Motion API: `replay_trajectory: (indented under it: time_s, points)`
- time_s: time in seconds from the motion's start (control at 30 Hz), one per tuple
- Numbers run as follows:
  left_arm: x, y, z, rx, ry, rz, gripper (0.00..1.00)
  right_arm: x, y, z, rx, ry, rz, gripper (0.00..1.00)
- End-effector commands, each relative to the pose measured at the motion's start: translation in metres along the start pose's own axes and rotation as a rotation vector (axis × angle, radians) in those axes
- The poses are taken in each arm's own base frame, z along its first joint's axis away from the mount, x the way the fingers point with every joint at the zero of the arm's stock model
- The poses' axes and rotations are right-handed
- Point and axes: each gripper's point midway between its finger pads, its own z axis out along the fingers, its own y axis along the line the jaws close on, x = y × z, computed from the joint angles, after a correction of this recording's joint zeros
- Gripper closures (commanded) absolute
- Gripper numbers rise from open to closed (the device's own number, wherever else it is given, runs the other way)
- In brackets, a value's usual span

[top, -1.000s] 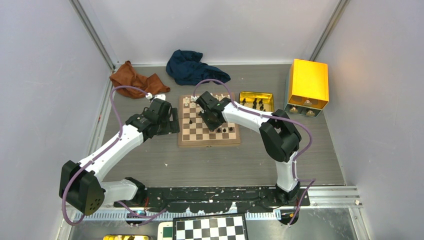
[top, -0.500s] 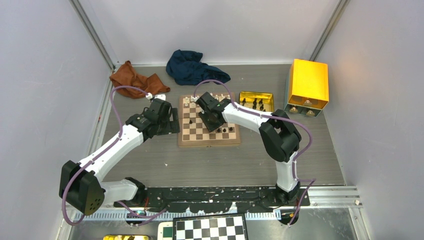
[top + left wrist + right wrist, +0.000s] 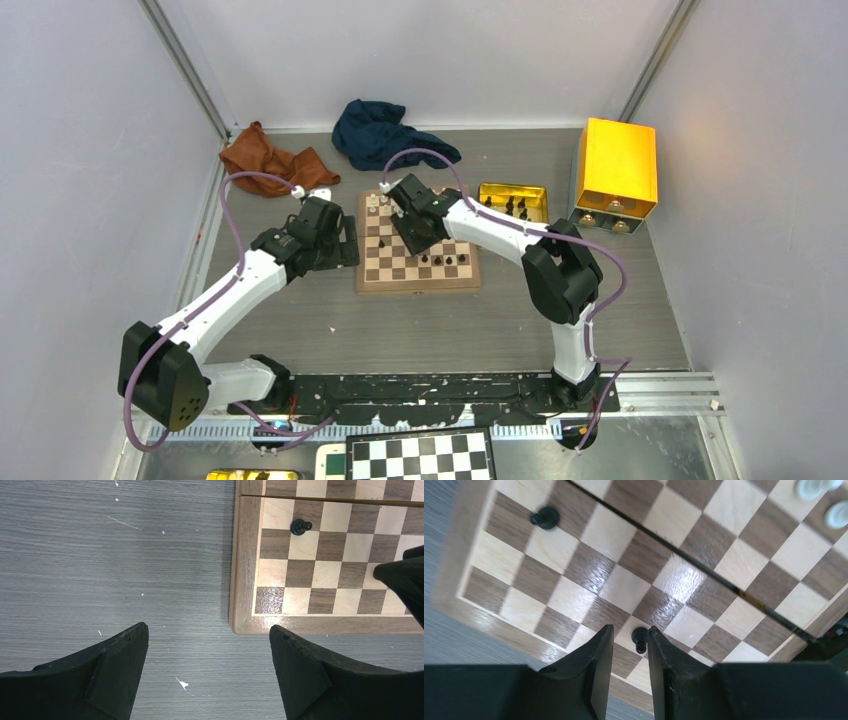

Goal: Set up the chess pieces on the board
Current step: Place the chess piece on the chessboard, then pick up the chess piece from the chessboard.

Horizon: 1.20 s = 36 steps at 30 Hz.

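Observation:
The wooden board (image 3: 418, 272) lies mid-table. A few black chess pieces (image 3: 447, 260) stand in its near rows. My right gripper (image 3: 413, 226) hovers over the board, open. In the right wrist view its fingertips (image 3: 630, 630) are parted, and a black pawn (image 3: 640, 640) stands on a light square below the gap, close to the right finger (image 3: 659, 652). Another black pawn (image 3: 545, 517) stands near the board's edge. My left gripper (image 3: 207, 630) is open over bare table beside the board's corner (image 3: 242, 622), holding nothing; a black pawn (image 3: 300, 526) shows there too.
A gold tin tray (image 3: 512, 191) with black pieces sits right of the board, and a yellow box (image 3: 615, 165) beyond it. White pieces (image 3: 372, 205) stand at the board's far edge. Brown cloth (image 3: 270, 157) and blue cloth (image 3: 385, 135) lie at the back. A black-and-white board (image 3: 420, 455) lies behind the bases.
My right gripper has opened, leaving a black pawn standing on the board, and has drawn back toward the board's far side. The left arm has not moved.

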Motion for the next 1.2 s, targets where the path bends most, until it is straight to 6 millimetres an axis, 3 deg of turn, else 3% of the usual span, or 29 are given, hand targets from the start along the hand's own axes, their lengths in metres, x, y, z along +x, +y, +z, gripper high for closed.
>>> replay_trajectory:
  time_s: [0.0,0.27,0.63,1.17]
  points:
    - [-0.016,-0.002,-0.009,0.019,-0.065,-0.025,0.09,-0.048,0.018,-0.022,-0.052,-0.121,-0.015,0.63]
    - [-0.017,0.000,-0.013,0.018,-0.077,-0.028,0.09,-0.072,0.037,-0.008,-0.114,-0.141,-0.040,0.61]
    - [-0.016,0.003,-0.016,0.016,-0.084,-0.031,0.09,-0.082,0.068,0.012,-0.200,-0.132,-0.074,0.58]
    - [-0.011,0.007,-0.019,0.016,-0.086,-0.032,0.09,-0.082,0.072,0.024,-0.179,-0.118,-0.086,0.58]
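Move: The lone black pawn that the right hand goes for stands about 9 cm to its left, 3 cm ahead and 2 cm below. The just-placed pawn is some 2 cm beneath that hand, 1 cm back and 1 cm right, with the next pawn in its row 3 cm farther right. The nearest white pawn lies roughly 12 cm ahead and 11 cm left. From the left hand, the lone pawn is about 8 cm ahead, 10 cm right and 8 cm below. Right hand hops up about 4 cm, travels some 10 cm left, then sinks part-open towards the lone pawn. ##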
